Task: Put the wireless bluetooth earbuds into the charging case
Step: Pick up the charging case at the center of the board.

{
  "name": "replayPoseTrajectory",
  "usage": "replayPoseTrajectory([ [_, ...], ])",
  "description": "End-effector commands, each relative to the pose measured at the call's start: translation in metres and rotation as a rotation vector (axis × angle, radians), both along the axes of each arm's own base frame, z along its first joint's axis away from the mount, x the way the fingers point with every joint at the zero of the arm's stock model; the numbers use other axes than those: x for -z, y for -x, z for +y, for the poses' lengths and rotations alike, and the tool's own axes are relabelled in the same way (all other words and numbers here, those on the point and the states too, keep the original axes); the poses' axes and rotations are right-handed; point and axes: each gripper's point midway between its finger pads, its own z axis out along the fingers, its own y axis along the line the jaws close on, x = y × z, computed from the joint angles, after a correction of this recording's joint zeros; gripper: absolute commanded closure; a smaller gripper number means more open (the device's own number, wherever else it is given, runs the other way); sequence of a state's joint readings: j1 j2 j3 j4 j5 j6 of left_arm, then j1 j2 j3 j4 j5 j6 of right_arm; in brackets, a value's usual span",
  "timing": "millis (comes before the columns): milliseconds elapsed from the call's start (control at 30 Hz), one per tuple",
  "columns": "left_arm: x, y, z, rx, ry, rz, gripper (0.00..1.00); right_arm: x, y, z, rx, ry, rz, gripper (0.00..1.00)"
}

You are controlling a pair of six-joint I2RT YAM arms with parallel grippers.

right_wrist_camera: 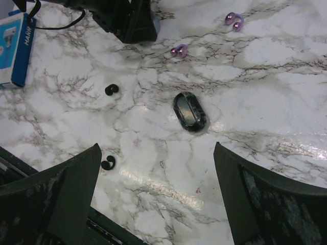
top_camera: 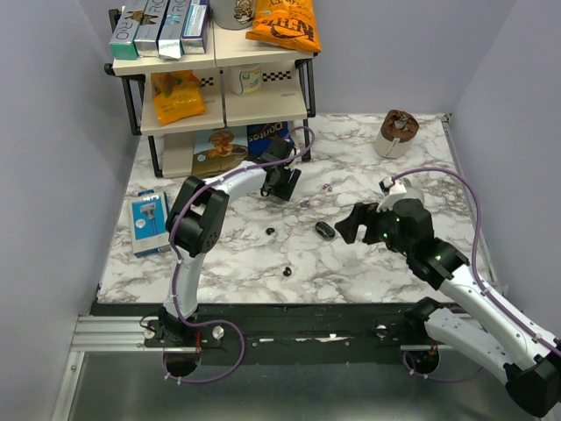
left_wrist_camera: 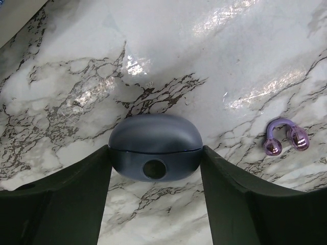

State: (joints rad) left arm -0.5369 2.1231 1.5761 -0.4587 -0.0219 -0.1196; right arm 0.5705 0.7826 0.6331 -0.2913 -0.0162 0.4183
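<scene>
My left gripper (left_wrist_camera: 156,149) is closed around a blue-grey charging case (left_wrist_camera: 155,133) with its lid shut, a finger touching each side; it stands on the marble at the back (top_camera: 282,181). Two tiny black earbuds (top_camera: 270,231) (top_camera: 287,272) lie apart on the marble, also in the right wrist view (right_wrist_camera: 111,90) (right_wrist_camera: 108,163). A glossy black oval case (right_wrist_camera: 190,111) lies shut between them and my right gripper (right_wrist_camera: 157,148). That gripper hangs open and holds nothing, above the marble just right of the black case (top_camera: 346,226).
Lilac earbuds (left_wrist_camera: 284,138) (right_wrist_camera: 234,19) lie right of the left gripper. A shelf (top_camera: 210,79) with snacks and boxes stands at the back left. A blue box (top_camera: 149,221) lies at the left edge. A brown cup (top_camera: 396,133) stands at the back right.
</scene>
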Motion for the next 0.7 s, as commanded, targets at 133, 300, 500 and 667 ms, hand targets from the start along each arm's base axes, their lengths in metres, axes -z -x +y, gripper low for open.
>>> replayPoseTrajectory([
  [133,0.007,0.008,0.001,0.019,0.004,0.021,0.61,-0.007,0.004,-0.004,0.01,-0.002,-0.01,0.0],
  [300,-0.016,0.003,0.001,0.005,0.043,-0.058,1.0,-0.008,0.005,-0.004,0.009,-0.004,-0.011,0.0],
  [500,-0.065,0.003,0.002,-0.024,0.147,-0.218,1.0,-0.017,0.004,-0.003,0.009,-0.017,-0.028,0.0],
  [667,-0.115,0.018,-0.002,-0.012,0.29,-0.335,1.0,-0.026,0.003,-0.003,0.009,-0.025,-0.041,0.0],
])
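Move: The left fingers are already closed on both sides of the charging case, which sits at the hand point. From there the nearer purple earbud lies about 8 cm right and 4 cm back, the farther one some 15 cm right and 1 cm ahead, and a black earbud about 12 cm back and 3 cm left, all 2 cm lower. From the right hand the charging case lies some 19 cm ahead, 22 cm left and 15 cm down. Keep the left fingers pinching the charging case by its two ends and let the grip firm up before lifting. Then draw it back about 2.5 cm, low at first and a touch left, and swing into a quickening rise of some 4.5 cm, tipping the fingertips forward and up about 10 degrees. ##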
